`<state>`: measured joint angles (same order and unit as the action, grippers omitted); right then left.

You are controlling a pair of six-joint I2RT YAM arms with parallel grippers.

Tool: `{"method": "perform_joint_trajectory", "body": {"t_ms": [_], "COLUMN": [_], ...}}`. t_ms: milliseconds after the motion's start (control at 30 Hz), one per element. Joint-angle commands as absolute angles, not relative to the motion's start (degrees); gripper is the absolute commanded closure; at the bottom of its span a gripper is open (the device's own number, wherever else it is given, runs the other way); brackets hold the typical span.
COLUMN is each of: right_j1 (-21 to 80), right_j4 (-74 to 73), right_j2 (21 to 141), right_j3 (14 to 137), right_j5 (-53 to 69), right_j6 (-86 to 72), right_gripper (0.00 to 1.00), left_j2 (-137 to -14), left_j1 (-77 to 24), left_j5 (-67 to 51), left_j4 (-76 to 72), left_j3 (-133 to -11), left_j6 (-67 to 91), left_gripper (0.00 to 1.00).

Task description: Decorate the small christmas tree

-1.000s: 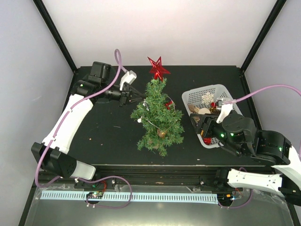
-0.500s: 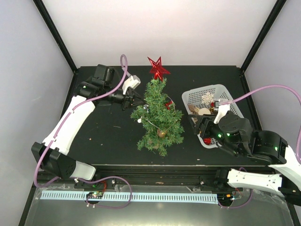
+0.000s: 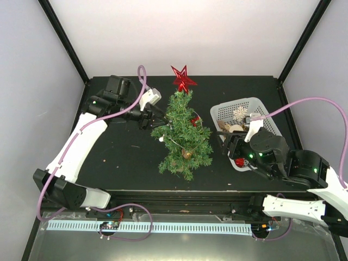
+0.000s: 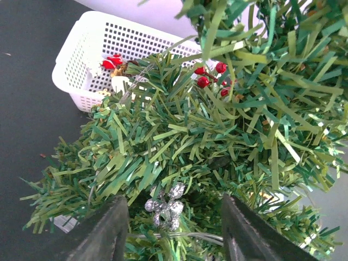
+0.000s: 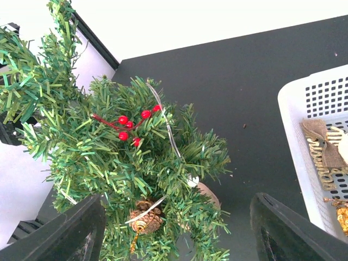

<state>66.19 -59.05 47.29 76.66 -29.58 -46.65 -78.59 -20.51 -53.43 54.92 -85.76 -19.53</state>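
Observation:
The small christmas tree (image 3: 182,136) stands mid-table with a red star (image 3: 183,79) on top, red berries (image 3: 194,120) and a pine cone (image 3: 186,154) on its branches. My left gripper (image 3: 155,115) is at the tree's upper left side, open. In the left wrist view its jaws stand apart around a small silver ornament (image 4: 166,205) that hangs in the needles, touching neither finger. My right gripper (image 3: 224,142) is open and empty between the tree and the white basket (image 3: 239,102). The right wrist view shows the berries (image 5: 133,122), the pine cone (image 5: 145,217) and the tree's wooden base (image 5: 209,194).
The white basket (image 5: 304,103) holds several more decorations, among them a white snowflake (image 3: 240,113) and a burlap bow (image 5: 321,149). Black frame posts stand at the back corners. The basket (image 4: 81,60) also shows behind the tree in the left wrist view.
My left gripper has opened and let go of the silver ornament, which now sits on the tree. The right arm has crept slightly left towards the tree.

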Motion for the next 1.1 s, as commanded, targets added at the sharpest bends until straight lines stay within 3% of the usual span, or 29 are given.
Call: {"method": "perform_joint_trajectory", "body": {"t_ms": [0, 133, 167, 200, 233, 333, 467, 633, 800, 1067], "right_j1": [66.21, 66.27, 66.27, 66.27, 66.20, 65.76, 65.49, 63.87, 53.76, 52.04], "right_j4": [-57.53, -58.11, -58.44, -58.99, -59.70, -63.92, -74.34, -80.40, -81.65, -83.65], "right_j2": [47.20, 47.19, 47.24, 47.32, 47.60, 50.37, 58.00, 62.76, 62.71, 55.08], "right_j3": [76.23, 76.45, 76.61, 76.87, 77.35, 81.55, 90.05, 98.79, 104.31, 107.18], "right_j5": [-31.88, -32.78, -33.12, -33.65, -34.08, -33.87, -35.29, -36.33, -29.52, -29.74], "right_j6": [-45.72, -45.78, -45.83, -45.98, -46.17, -45.32, -44.99, -42.35, -38.41, -40.26], "right_gripper": [0.27, 0.22, 0.18, 0.12, 0.04, 0.00, 0.00, 0.00, 0.00, 0.00], "left_j2": [-77.08, -76.36, -76.30, -76.17, -76.01, -74.97, -74.29, -74.46, -66.17, -61.32], "left_j1": [-20.92, -20.73, -20.37, -19.61, -18.43, -12.82, -0.60, 10.78, 13.02, 13.01], "left_j5": [-50.95, -43.53, -41.17, -39.14, -37.72, -36.91, -46.16, -58.57, -53.64, -53.31], "left_j4": [56.32, 56.87, 57.26, 57.72, 57.97, 59.99, 67.34, 87.94, 89.24, 89.30], "left_j3": [-88.99, -92.03, -92.68, -93.06, -93.17, -94.05, -97.42, -105.02, -100.94, -98.55], "left_j6": [-20.77, -20.73, -21.02, -21.17, -21.09, -21.15, -25.49, -43.44, -49.31, -44.71], "left_gripper": [0.47, 0.29, 0.21, 0.07, 0.02, 0.01, 0.01, 0.01, 0.01, 0.01]}}
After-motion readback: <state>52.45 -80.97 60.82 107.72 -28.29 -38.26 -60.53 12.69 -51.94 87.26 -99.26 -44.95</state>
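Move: The silver ornament sits on the tree between the left hand's parted fingertips, roughly 2 cm to the right, 1 cm back and 2 cm below; the red berries are about 11 cm right, level ahead and in height. From the right hand the ornament is about 7 cm ahead, 19 cm left and 5 cm below, while the basket lies some 18 cm ahead, 15 cm right and 32 cm below. Left hand opens fully, withdrawing about 15 cm left from the tree, then back; right hand opens, rising 7 cm rightward. ##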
